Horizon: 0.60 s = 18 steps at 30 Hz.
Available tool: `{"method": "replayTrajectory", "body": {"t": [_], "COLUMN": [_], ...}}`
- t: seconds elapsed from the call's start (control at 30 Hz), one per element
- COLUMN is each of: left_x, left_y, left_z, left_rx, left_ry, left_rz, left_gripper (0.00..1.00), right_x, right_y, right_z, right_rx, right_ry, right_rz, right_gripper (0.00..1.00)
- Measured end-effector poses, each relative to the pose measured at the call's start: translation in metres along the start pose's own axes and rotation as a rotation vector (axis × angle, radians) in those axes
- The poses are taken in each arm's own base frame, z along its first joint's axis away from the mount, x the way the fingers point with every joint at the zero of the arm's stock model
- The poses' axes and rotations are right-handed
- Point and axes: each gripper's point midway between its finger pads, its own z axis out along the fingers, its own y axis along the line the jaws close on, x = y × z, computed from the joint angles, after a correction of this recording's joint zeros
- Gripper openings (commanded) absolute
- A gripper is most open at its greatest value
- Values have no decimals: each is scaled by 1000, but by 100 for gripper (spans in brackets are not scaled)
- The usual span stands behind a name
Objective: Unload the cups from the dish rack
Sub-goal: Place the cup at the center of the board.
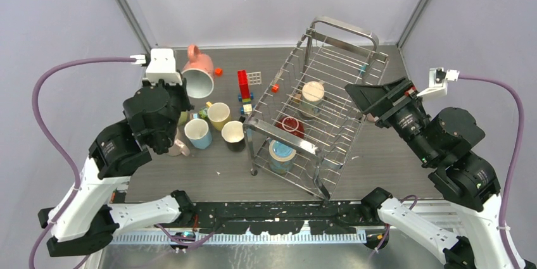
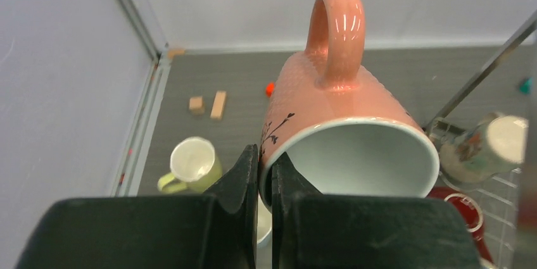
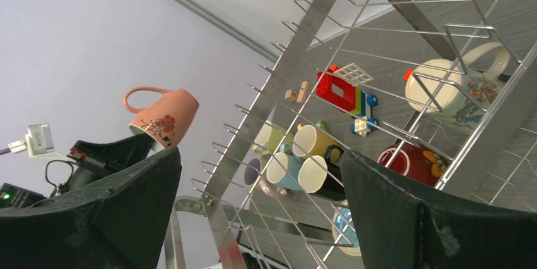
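My left gripper (image 2: 265,162) is shut on the rim of a pink cup (image 2: 342,111), one finger inside and one outside. It holds the cup tipped in the air above the table's left (image 1: 199,73). The dish rack (image 1: 342,28) stands diagonally at centre right. In it are a cream cup (image 1: 312,95), a dark red cup (image 1: 292,126) and a blue-and-tan banded cup (image 1: 280,155). At the rack's right side my right gripper (image 1: 367,101) stands open and empty (image 3: 259,155), facing the wires. Yellow (image 1: 218,114), light blue (image 1: 197,133) and black (image 1: 233,133) cups stand on the table left of the rack.
A yellow-green cup (image 2: 190,164) sits under my left arm. A red toy block tower (image 1: 244,85), small red blocks (image 1: 218,71) and a white grid piece (image 1: 254,78) lie behind the cups. Two wooden blocks (image 2: 209,104) lie near the left wall.
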Motion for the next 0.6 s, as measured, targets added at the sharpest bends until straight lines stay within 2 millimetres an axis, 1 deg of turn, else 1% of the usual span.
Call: {"method": "replayTrajectory", "body": {"t": [0.2,0.3,0.43,0.57,0.6], "left_x": [59,96,128,153,160], "left_y": [21,29,34,34,33], "left_z": [0,-5,-11,-16,-17], "left_rx": [-82,-103,-125,-133,-134], "left_ry": [157,251,352,437,458], "left_rz": [34,51,45,22,18], "left_gripper": [0,0,0,0,0], "right_x": [8,11,14,21,21], "right_y": [-9,-13,-18,-31,-31], "right_z": [-5,-8,-13,-15,-14], "right_rx": [17,27,37,78,77], "right_ry": [29,42,52,77,74], "right_rz": [-27,-40,-53,-75,-77], "right_gripper": [100,100,100,100,100]}}
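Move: The pink cup is already pinched in my left hand, high over the board. Of the cups set down below, the light blue one is nearest, about 11 cm ahead, 5 cm to the left and some 40 cm down. At much the same depth, the black cup stands 10 cm ahead and 6 cm right, the purple cup 10 cm ahead and 16 cm left, and the yellow cup 20 cm straight ahead. From my right hand the light blue cup is about 16 cm ahead, 44 cm left and 40 cm below. I sink my left hand about 16 cm towards the light blue cup and the board around it, first drifting a little left, then slightly back, tipping my fingers down by some 25 degrees. They keep their pinch on the pink cup's wall near the rim. My empty right hand, still wide open, eases down about 4 cm by the rack. ##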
